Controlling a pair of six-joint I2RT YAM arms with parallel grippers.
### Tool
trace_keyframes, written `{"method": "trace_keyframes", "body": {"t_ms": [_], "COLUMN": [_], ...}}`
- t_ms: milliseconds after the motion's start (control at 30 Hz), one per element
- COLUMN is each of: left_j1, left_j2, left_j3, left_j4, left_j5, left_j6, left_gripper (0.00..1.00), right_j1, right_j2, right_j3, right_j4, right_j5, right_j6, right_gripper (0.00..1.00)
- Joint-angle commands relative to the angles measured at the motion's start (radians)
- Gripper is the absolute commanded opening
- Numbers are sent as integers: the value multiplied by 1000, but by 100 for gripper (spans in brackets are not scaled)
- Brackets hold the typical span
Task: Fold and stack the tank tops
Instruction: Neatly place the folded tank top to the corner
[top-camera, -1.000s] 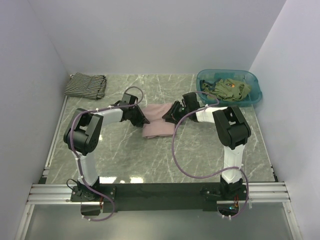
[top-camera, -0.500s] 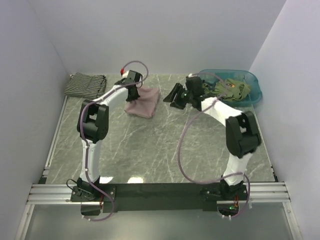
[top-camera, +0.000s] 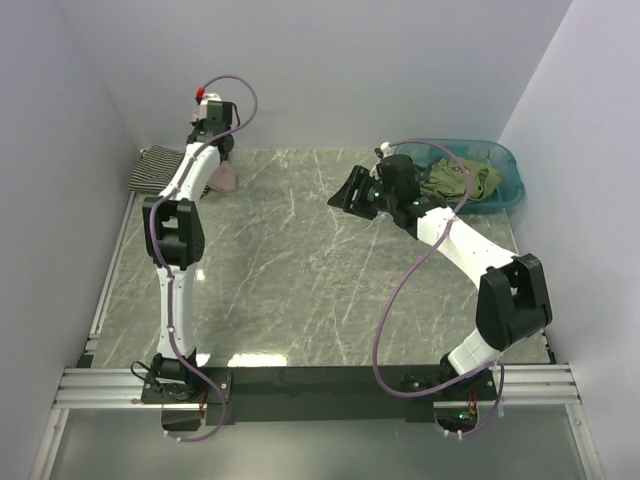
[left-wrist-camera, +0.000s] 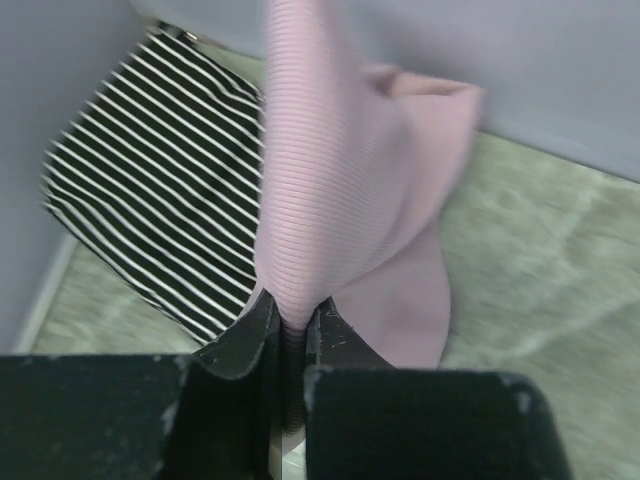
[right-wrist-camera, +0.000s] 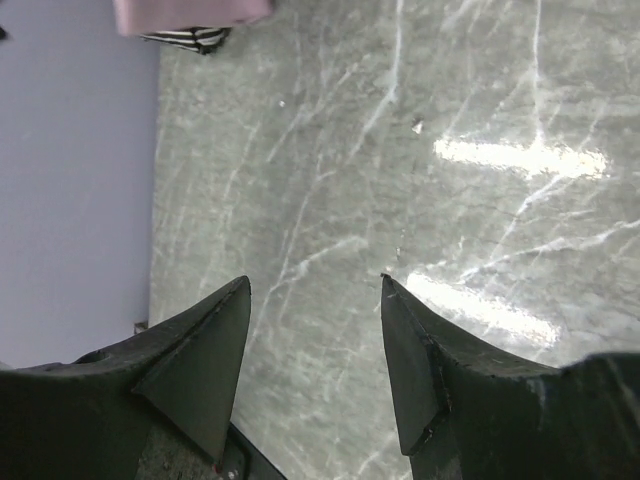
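My left gripper (left-wrist-camera: 290, 310) is shut on the folded dusty pink tank top (left-wrist-camera: 340, 200), which hangs from it above the back left corner (top-camera: 224, 178). Just beneath and to the left lies the folded black-and-white striped tank top (left-wrist-camera: 160, 200), also seen on the table (top-camera: 158, 170). My right gripper (right-wrist-camera: 315, 285) is open with nothing between its fingers, raised over the marble table at the back right (top-camera: 350, 190). Olive green tank tops (top-camera: 455, 180) lie bunched in the basin.
A teal plastic basin (top-camera: 505, 165) stands at the back right corner. Lilac walls close in the table on the left, back and right. The marble tabletop (top-camera: 320, 270) stretches between the arms, with a metal rail along the near edge.
The left arm has carried the pink tank top from the table's middle to the back left, over the striped one. The right gripper let go of it, opened and rose.
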Motion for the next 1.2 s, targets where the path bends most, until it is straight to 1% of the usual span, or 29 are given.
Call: {"method": "trace_keyframes", "body": {"t_ms": [0, 300, 333, 500, 600, 1100, 1167], "left_j1": [21, 104, 119, 173, 211, 379, 399], "left_j2": [-4, -34, -45, -68, -85, -73, -68], "left_j3": [81, 112, 113, 121, 98, 113, 115], "left_j4": [42, 35, 33, 24, 33, 53, 58], "left_j5": [-5, 81, 121, 217, 288, 492, 503], "left_j6": [116, 148, 140, 106, 87, -13, -19], "left_gripper": [0, 0, 0, 0, 0, 0, 0], "right_j1": [5, 15, 17, 29, 37, 66, 69], "right_j2": [4, 25, 28, 35, 36, 119, 124], "right_j3": [17, 50, 57, 91, 105, 157, 165], "right_j4": [-12, -26, -29, -55, -63, -91, -94], "right_j5": [9, 17, 18, 40, 48, 74, 77], "right_j6": [-41, -42, -42, -53, -53, -62, -64], "right_gripper": [62, 62, 62, 62, 62, 62, 62]}}
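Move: The left hand still holds the pink tank top by one edge. The striped stack it is being taken to has its middle about 9 cm to this hand's left, some 2 cm ahead and roughly 13 cm below. The table's far left corner lies about 17 cm left, 8 cm ahead and 14 cm below. From the idle, open right hand, the striped stack is roughly 47 cm left, 24 cm ahead and 18 cm lower. The left hand carries the pink tank top about 16 cm to the left, almost level and only a centimetre or so up, passing across above the striped stack from its right part to its left edge by the side wall, while the wrist rolls some 15 degrees so that its left side dips, and the shut fingers keep their pinch on the cloth. Out over bare table, the right hand, open and touching nothing, bobs a couple of centimetres down and up, then sinks to about 3 cm lower with a slight drift left. ##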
